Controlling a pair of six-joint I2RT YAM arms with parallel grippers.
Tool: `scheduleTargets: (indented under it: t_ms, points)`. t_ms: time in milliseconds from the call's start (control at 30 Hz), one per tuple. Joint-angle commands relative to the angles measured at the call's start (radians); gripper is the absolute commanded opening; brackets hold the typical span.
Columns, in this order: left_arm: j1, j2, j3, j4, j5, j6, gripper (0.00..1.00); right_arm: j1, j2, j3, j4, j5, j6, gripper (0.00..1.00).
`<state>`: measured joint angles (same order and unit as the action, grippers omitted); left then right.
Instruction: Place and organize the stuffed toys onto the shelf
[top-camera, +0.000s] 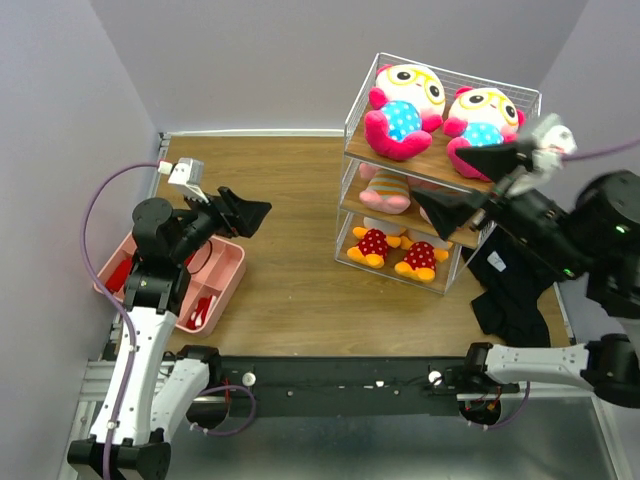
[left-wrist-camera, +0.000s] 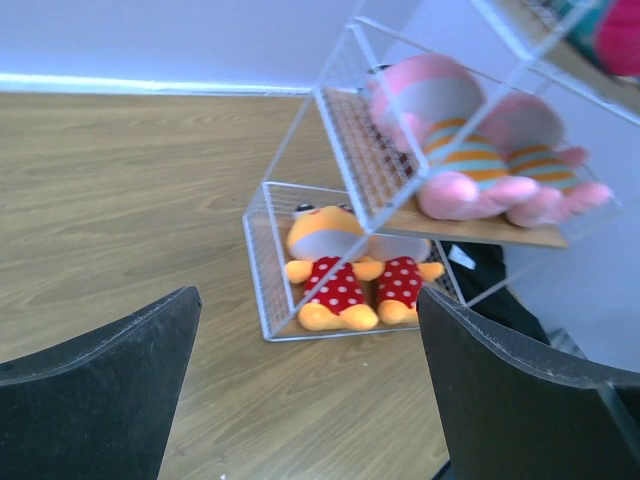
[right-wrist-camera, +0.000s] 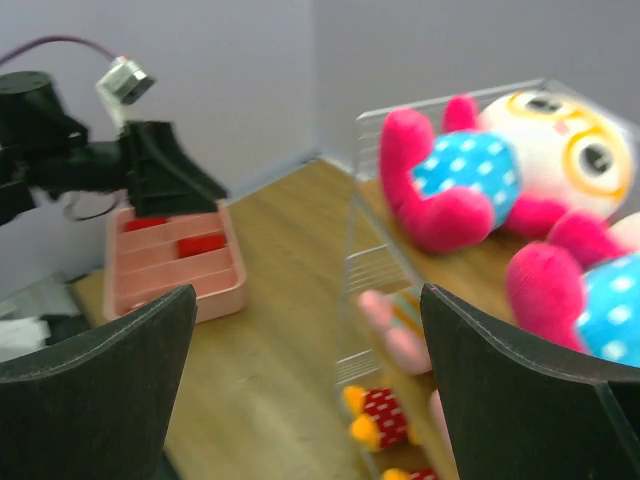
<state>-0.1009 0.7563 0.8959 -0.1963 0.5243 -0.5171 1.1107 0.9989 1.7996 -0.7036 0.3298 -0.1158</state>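
Observation:
The shelf (top-camera: 425, 165) stands at the right of the table with stuffed toys on all three boards. Two white-faced pink toys (top-camera: 403, 110) (top-camera: 482, 118) sit on top, striped pigs (top-camera: 385, 190) in the middle, two yellow red-dotted toys (top-camera: 372, 243) (top-camera: 421, 257) at the bottom. My right gripper (top-camera: 437, 175) hovers open at the shelf's front right, holding nothing; its wrist view shows the top toys (right-wrist-camera: 500, 160) close by. My left gripper (top-camera: 245, 212) is open and empty over the left table, facing the shelf, with the pigs (left-wrist-camera: 450, 150) and yellow toys (left-wrist-camera: 325, 260) ahead of it.
A pink divided tray (top-camera: 215, 275) with red items lies at the table's left edge under the left arm. A black cloth (top-camera: 510, 290) lies right of the shelf. Grey walls close in the back and both sides.

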Motion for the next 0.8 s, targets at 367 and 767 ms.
scheduleTargets:
  t_ms: [367,767]
  points:
    - [-0.010,-0.250,0.014,0.006,0.263,-0.139,0.99,-0.003,-0.449,-0.525,-0.002,-0.137,0.522,1.00]
    - [-0.008,-0.246,0.003,0.005,0.290,-0.173,0.99,-0.003,-0.556,-0.622,-0.004,-0.067,0.538,1.00]
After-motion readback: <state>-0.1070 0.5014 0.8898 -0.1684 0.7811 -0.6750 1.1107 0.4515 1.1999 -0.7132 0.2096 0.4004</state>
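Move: The right hand, empty and wide open, has the panda toy just set on the top shelf about 19 cm ahead, 3 cm to its left and some 6 cm below. The second panda toy sits roughly 15 cm ahead and 9 cm to its right at much the same height; the left striped pink toy on the middle shelf is about 21 cm ahead, 2 cm left and 28 cm lower. From the left hand, the just-placed panda toy lies some 9 cm ahead, 24 cm to the right and 12 cm higher. The empty right hand keeps pulling away from the top shelf and its panda toys, first mostly back, then sinking some 12 cm in all while drawing about 7 cm back and, late on, 5 cm to the right, its fingers dipping about 20 degrees and its left side rolling up, still wide open. At the same time the open left hand backs off about 10 cm towards its base, away from the shelf, rising some 5 cm as its fingers tilt up and turn about 15 degrees clockwise, then eases to a stop; neither hand touches a toy. ##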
